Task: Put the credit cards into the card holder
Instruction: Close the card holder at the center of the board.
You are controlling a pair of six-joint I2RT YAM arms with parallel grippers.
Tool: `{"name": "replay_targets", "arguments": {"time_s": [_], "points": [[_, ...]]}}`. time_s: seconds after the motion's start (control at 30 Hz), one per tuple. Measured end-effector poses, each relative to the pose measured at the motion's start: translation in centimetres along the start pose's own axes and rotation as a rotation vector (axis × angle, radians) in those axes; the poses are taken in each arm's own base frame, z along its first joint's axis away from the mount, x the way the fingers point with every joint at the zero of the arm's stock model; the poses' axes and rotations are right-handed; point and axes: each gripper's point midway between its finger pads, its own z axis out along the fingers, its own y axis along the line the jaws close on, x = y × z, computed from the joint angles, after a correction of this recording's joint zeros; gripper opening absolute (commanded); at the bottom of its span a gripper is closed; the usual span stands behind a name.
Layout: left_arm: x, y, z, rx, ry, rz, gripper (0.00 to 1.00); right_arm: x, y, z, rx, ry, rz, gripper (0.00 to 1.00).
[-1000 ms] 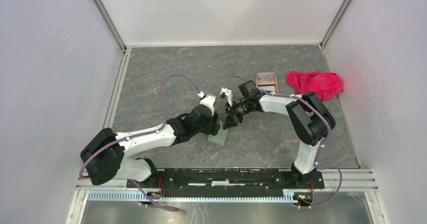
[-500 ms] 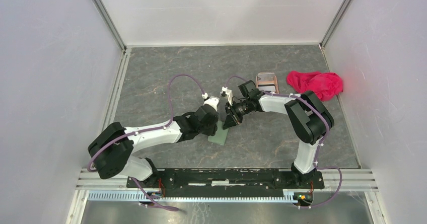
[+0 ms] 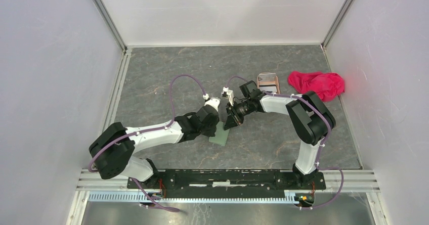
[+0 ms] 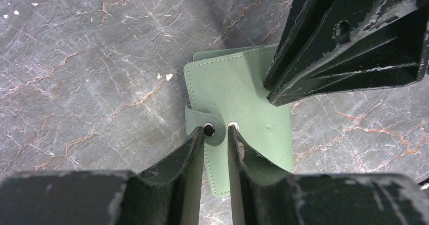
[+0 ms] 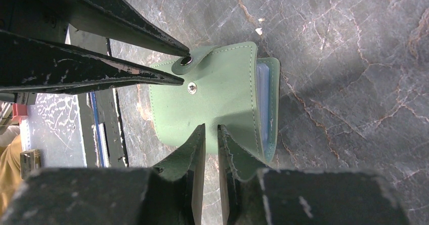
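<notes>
The sage-green card holder (image 3: 219, 137) (image 4: 243, 88) (image 5: 222, 96) lies folded on the grey table, with pale blue pocket edges (image 5: 261, 83) showing in its fold. Its snap tab (image 4: 215, 134) (image 5: 200, 57) stands off the silver stud (image 5: 192, 88). My left gripper (image 3: 216, 126) (image 4: 216, 130) (image 5: 184, 68) is open by a narrow gap, and the tab sits between its tips. My right gripper (image 3: 232, 123) (image 5: 211, 129) (image 4: 271, 94) rests on the holder's opposite edge, jaws a slit apart with nothing between them. The credit cards are not visible.
A pinkish-brown tray (image 3: 267, 80) stands behind the right arm. A red-pink cloth (image 3: 316, 84) lies at the back right near the wall. Pale walls close in the table on three sides.
My left arm has shifted slightly at the card holder and its jaws have narrowed around the snap tab. The right gripper has stayed on the holder.
</notes>
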Motion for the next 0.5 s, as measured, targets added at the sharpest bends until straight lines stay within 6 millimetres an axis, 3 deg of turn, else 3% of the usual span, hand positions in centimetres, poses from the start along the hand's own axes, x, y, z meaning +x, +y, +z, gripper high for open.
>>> {"name": "replay_targets", "arguments": {"time_s": [0.13,0.37,0.5], "points": [[0.04,0.04,0.03,-0.002,0.001,0.001,0.27,0.0,0.0,0.0,0.0,0.0,0.0,0.2],[-0.15,0.19,0.03,-0.013,-0.005,0.0,0.04,-0.01,0.0,0.0,0.0,0.0,0.0,0.2],[-0.25,0.32,0.03,-0.021,-0.01,0.001,0.02,-0.01,0.0,0.0,0.0,0.0,0.0,0.2]]}}
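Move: The snap tab of the card holder already lies between my open left fingertips, straight below the hand point by about 1 cm. The snap stud on the cover is some 1 cm to the right of it and 1 cm farther back, and the card holder's middle is about 2 cm right and 1 cm back of my left hand. From my right hand the tab lies roughly 4 cm to the left and 1 cm back, a centimetre or so below. I hold my left hand where it is and, after a brief pause, close its fingers from about a third open to nearly shut, pinching the end of the tab at its snap; the hand shifts no more than about half a centimetre. My right hand doesn't move, its fingertips still at the cover. ##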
